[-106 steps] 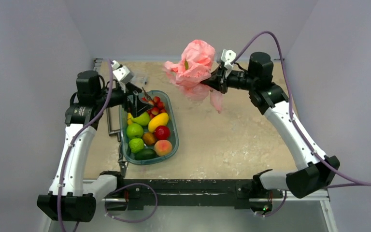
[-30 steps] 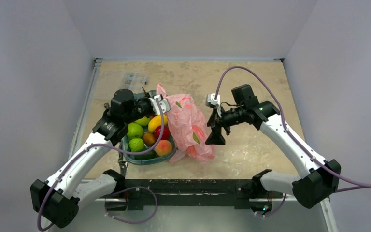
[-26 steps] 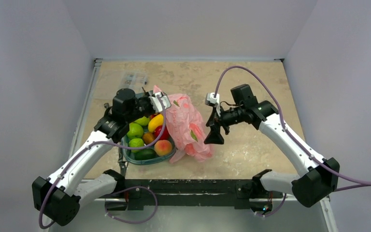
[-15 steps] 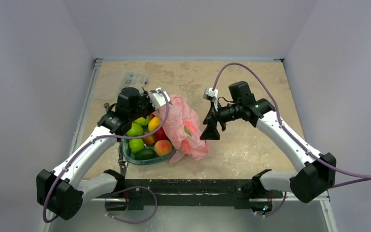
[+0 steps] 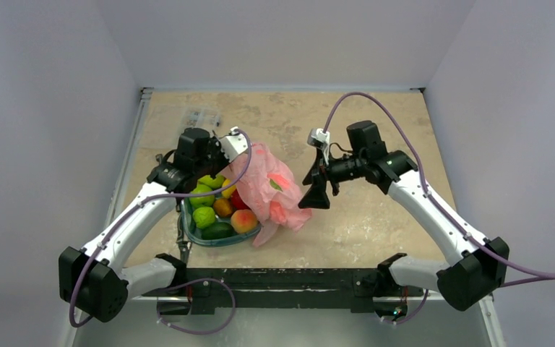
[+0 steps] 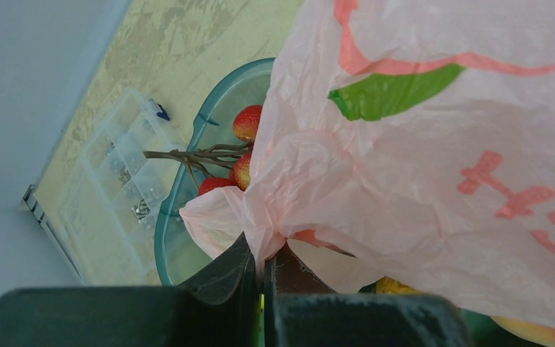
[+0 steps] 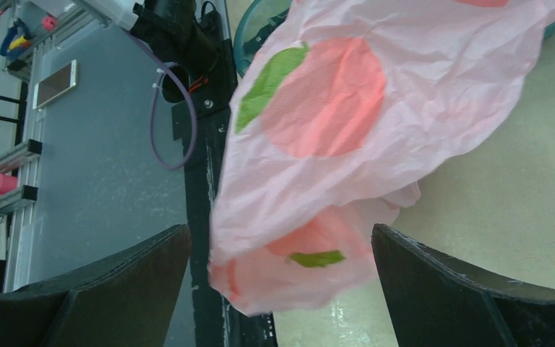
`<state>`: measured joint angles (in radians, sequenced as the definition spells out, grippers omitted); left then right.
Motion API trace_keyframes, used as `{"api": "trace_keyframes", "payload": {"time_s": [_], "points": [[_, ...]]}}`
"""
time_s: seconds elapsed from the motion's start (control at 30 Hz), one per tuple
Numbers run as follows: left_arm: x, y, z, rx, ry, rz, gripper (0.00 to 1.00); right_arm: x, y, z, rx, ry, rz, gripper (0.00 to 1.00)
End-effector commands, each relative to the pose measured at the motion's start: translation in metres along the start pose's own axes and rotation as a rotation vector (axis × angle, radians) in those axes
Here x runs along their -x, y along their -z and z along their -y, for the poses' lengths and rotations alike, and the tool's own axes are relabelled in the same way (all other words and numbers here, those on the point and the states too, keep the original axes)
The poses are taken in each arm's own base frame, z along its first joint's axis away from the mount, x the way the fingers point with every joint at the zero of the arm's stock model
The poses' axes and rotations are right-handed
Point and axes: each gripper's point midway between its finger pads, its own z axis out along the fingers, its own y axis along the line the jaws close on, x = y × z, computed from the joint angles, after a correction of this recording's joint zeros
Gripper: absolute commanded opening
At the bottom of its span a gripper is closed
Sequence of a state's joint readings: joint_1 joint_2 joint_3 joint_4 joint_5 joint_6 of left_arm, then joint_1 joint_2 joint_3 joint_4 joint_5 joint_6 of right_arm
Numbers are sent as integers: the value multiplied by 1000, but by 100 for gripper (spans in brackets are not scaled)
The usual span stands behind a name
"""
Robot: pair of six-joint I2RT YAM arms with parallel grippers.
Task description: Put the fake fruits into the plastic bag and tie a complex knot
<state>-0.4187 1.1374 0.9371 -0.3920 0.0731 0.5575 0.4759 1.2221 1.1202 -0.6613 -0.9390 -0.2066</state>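
The pink plastic bag (image 5: 271, 191) hangs half lifted, draped over the right edge of the teal tub (image 5: 220, 242). My left gripper (image 5: 240, 147) is above the tub's far end, shut on a bunched fold of the plastic bag (image 6: 419, 159) at its fingertips (image 6: 266, 253). The fake fruits (image 5: 220, 208) lie in the tub: green, yellow, red and peach ones, with strawberries (image 6: 249, 121) on a twig. My right gripper (image 5: 313, 194) stands open just right of the bag. The bag's lower end (image 7: 332, 116) sags between that gripper's (image 7: 280, 238) wide fingers, untouched. The knot is out of view.
A clear small-parts box (image 5: 201, 116) lies at the far left of the table, also seen beside the tub (image 6: 115, 188). A dark metal bracket (image 5: 168, 184) sits left of the tub. The black front rail (image 5: 282, 278) runs along the near edge.
My left gripper has moved down and shut on the bag. The right gripper moved down and toward the near edge and opened.
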Motion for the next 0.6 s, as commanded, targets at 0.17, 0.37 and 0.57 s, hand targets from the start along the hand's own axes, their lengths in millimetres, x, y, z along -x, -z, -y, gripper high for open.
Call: {"api": "trace_keyframes", "payload": {"time_s": [0.17,0.37,0.57], "points": [[15,10,-16,34,105,9,0,2,-9,9,-9,-31,29,99],[25,16,-16,3,114,70,0,9,-14,53,-176,37,58,37],[5,26,-73,53,139,103,0,0,57,68,-256,-77,69,0]]}}
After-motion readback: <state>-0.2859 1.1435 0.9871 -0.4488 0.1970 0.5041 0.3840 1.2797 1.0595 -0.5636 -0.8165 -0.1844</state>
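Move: Just beyond the right hand's open fingers floats the plastic bag's loose end, about 5 cm to the left, 2 cm back and 3 cm lower. The green tray's middle lies some 27 cm left, 8 cm farther out and 20 cm below; its peach is about 20 cm left and 3 cm back. From the left hand, still pinching the bag's other end, the loose end is about 21 cm right and 11 cm back, roughly level. Reaching forward and down with open fingers, the right hand travels about 5 cm forward and 4 cm down, closes its fingers fully and pinches the bag's loose part, then draws some 2 cm right while turning slightly clockwise. The left hand keeps its pinch, nearly still at first, then shifts about 2 cm left, away from the right hand. ##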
